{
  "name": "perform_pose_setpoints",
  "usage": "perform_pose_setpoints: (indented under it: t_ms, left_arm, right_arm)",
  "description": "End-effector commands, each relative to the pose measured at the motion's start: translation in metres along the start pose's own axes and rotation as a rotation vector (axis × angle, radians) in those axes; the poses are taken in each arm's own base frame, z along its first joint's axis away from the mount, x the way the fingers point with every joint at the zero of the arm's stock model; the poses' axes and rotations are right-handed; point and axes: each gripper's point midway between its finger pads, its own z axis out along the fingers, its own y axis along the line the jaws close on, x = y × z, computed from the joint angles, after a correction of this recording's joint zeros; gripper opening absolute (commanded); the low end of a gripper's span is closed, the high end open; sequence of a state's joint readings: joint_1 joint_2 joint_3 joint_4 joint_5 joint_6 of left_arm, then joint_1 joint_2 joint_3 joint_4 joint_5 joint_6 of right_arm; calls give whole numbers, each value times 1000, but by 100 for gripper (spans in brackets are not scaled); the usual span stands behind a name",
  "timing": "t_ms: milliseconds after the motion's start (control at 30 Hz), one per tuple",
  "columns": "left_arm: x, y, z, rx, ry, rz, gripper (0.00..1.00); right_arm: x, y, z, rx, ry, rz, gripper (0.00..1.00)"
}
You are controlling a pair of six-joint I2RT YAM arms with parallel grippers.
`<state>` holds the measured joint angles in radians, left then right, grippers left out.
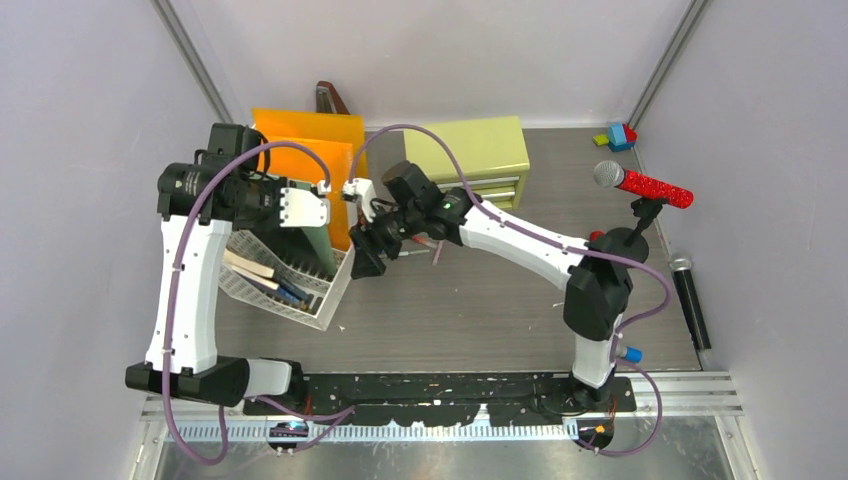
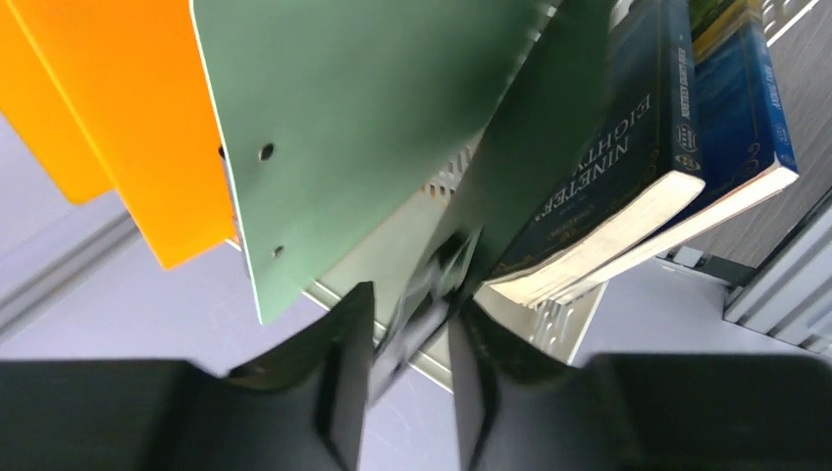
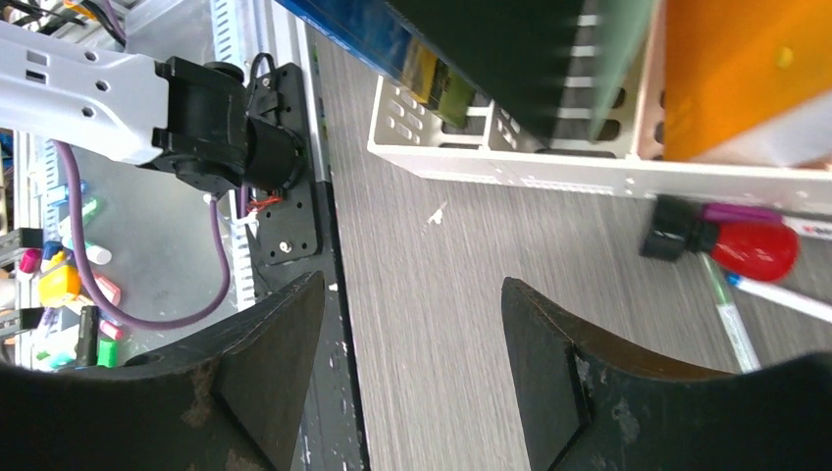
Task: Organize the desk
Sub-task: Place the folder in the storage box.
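Note:
The desk is a dark wood-grain top with a black perforated rail along its near edge. At its left a white wire rack holds books, a green folder and orange folders. My left gripper hovers over the rack; in the left wrist view its jaws stand apart, with the folder's dark, blurred lower corner between the tips. My right gripper is open and holds nothing, well above the bare desk beside the rack.
A yellow-green drawer cabinet stands at the back. Pens and a red bulb-shaped thing with a black cap lie by the rack. A red microphone on a stand, a black microphone and toy blocks are at the right.

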<state>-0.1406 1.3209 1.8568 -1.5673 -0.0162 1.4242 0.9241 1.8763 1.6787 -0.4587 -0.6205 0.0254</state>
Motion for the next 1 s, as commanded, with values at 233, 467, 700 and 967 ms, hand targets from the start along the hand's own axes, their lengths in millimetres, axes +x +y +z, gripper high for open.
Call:
perform_pose_setpoints:
  t_ms: [233, 467, 700, 967]
  left_arm:
    - [9, 28, -9, -169, 41, -68, 68]
    - [4, 52, -22, -369, -17, -191, 92]
    - [-37, 44, -43, -422, -275, -461, 100]
    - [-127, -13, -32, -85, -570, -642, 99]
  right_arm:
    - [-14, -14, -61, 86, -96, -56, 72]
    - [-9, -28, -76, 129, -115, -65, 72]
    - [7, -46, -92, 192, -105, -81, 73]
    - [23, -76, -121, 259, -120, -25, 73]
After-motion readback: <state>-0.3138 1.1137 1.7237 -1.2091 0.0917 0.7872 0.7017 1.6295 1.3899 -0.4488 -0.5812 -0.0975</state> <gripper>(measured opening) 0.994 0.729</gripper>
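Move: The black folder is upright between the left fingers; its middle is about 5 cm right of that hand, 1 cm back and 12 cm below, and the storage box's middle is some 5 cm ahead, 5 cm right and 25 cm below. The green folder stands roughly 3 cm ahead and 7 cm right, the books about 6 cm back. From the right hand, the black folder lies about 15 cm left and 2 cm ahead, nearly level. The left fingers open wide and let go of the black folder's clip end, the hand easing forward a couple of centimetres and starting to rise, then swinging about 8 cm right above the folders, some 4 cm higher than at first and drifting back, while the wrist turns over 30 degrees so the fingers swing towards the right. Meanwhile the right hand, empty and still open, draws away from the box, about 11 cm right and 5 cm forward, towards the drawer cabinet and turning slightly clockwise. ##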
